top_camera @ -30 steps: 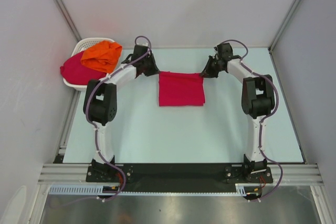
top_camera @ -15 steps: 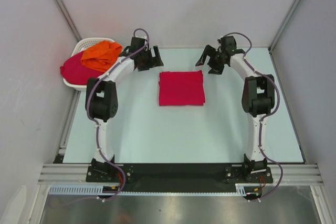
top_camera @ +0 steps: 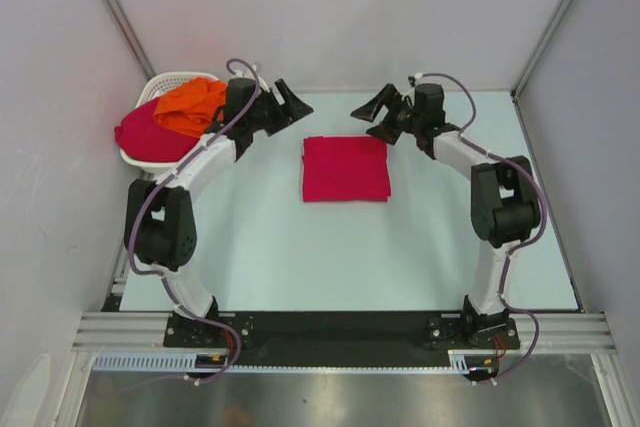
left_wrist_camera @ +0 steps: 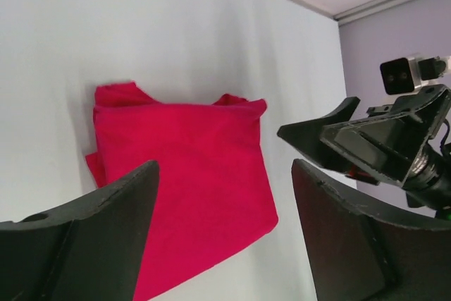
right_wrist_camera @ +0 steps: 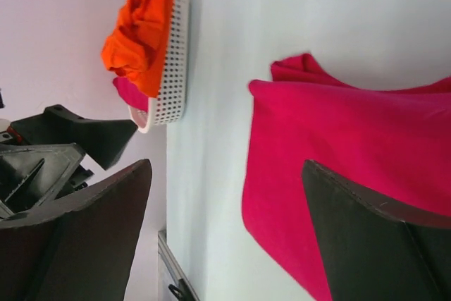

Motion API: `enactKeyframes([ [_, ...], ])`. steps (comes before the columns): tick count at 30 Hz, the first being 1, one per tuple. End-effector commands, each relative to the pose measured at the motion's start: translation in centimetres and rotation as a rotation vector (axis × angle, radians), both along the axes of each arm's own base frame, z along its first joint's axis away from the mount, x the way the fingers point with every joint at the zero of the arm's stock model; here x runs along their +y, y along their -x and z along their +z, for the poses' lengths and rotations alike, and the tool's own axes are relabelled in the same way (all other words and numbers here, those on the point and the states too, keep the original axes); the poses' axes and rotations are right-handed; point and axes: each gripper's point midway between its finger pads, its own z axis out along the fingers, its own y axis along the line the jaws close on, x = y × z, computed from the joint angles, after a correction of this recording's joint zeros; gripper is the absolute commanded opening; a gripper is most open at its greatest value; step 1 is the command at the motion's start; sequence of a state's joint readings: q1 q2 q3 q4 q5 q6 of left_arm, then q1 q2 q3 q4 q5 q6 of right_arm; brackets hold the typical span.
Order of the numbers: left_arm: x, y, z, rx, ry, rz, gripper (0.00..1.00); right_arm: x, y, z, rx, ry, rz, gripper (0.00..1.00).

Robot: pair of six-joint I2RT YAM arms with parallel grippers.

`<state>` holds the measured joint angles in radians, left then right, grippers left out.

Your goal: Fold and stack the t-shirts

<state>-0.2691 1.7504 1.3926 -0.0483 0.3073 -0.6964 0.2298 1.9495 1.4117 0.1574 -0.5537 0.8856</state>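
Note:
A crimson-pink t-shirt point(top_camera: 345, 168) lies folded into a flat square in the middle of the table, held by nothing. My left gripper point(top_camera: 288, 109) hovers open just beyond its far left corner. My right gripper point(top_camera: 368, 117) hovers open off its far right corner. The left wrist view looks down on the shirt point(left_wrist_camera: 190, 174) between the wide-apart fingers of that gripper point(left_wrist_camera: 224, 167). The right wrist view shows the shirt point(right_wrist_camera: 352, 160) past the right gripper's point(right_wrist_camera: 225, 163) spread fingers. An orange t-shirt point(top_camera: 190, 105) lies on another crimson one point(top_camera: 140, 132) in the basket.
The white slotted basket point(top_camera: 140, 160) stands at the far left corner against the wall, also in the right wrist view as the basket point(right_wrist_camera: 169, 68). Grey walls close the table on three sides. A metal rail point(top_camera: 340, 332) runs along the near edge by the arm bases.
Both grippers opened and let go of the shirt's far edge, then rose, the right one moving slightly inward. The shirt now lies flat. The left arm swung toward the basket side.

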Motion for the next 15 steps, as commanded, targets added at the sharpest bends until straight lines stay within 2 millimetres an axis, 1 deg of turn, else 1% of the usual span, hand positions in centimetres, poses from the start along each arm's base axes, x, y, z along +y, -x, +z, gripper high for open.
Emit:
enactKeyframes([
  [1,-1.8,-1.7,-4.0,0.074,0.14,0.027,0.81,0.3,-2.4,-2.7,0.012,-0.016,-0.063,0.93],
  [2,-1.8,-2.0,-4.4,0.074,0.144,0.037,0.81,0.1,-2.8,-3.3,0.02,-0.006,-0.075,0.93],
  [3,-2.0,-2.6,-4.5,0.068,0.165,0.046,0.81,-0.2,-3.4,-4.5,0.037,0.011,-0.092,0.93],
  [5,-2.1,-3.5,-6.1,0.076,0.158,0.065,0.81,-0.6,-4.5,-4.8,0.019,0.032,-0.106,0.93],
  [6,-2.3,-3.9,-6.4,0.074,0.156,0.069,0.81,-1.0,-5.0,-6.2,0.041,0.05,-0.122,0.93],
  [7,-2.4,-4.5,-6.4,0.063,0.153,0.078,0.81,-1.2,-5.7,-5.9,0.027,0.059,-0.125,0.93],
  [8,-2.5,-4.9,-7.8,0.081,0.144,0.084,0.81,-1.4,-6.0,-6.2,0.032,0.068,-0.126,0.93],
  [10,-2.7,-5.4,-8.4,0.064,0.141,0.089,0.82,-2.1,-6.4,-7.1,0.043,0.084,-0.132,0.93],
  [11,-2.5,-5.7,-9.3,0.063,0.121,0.1,0.82,-2.3,-6.6,-7.3,0.043,0.087,-0.136,0.93],
  [13,-2.2,-6.2,-10.0,0.056,0.1,0.116,0.82,-2.9,-7.0,-7.6,0.037,0.093,-0.145,0.93],
  [14,-2.0,-6.5,-10.7,0.056,0.083,0.125,0.82,-3.0,-7.1,-7.6,0.034,0.094,-0.149,0.93],
  [15,-2.1,-7.0,-10.5,0.049,0.079,0.127,0.82,-3.3,-7.4,-7.6,0.026,0.097,-0.159,0.93],
])
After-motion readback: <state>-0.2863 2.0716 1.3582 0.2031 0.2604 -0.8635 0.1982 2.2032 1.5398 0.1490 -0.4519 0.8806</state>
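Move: The folded magenta shirt's far left corner lies about 3 cm ahead of and 15 cm below the left hand, neither left nor right of it; the shirt's middle is some 4 cm back and 11 cm right of this hand. The basket stands about 32 cm left and 6 cm ahead of it, with the orange shirt on top. From the right hand, the shirt's far right corner is roughly 3 cm ahead, 5 cm right and 12 cm down. Lower both open grippers together onto the far corners of the folded shirt: bring the left one down about 13 cm and some 4 cm forward, its fingers dipping about 10 degrees. Drop the right one about 9 cm, then carry it nearly level forward and a little right, turning it slightly clockwise. Keep both wide open. ##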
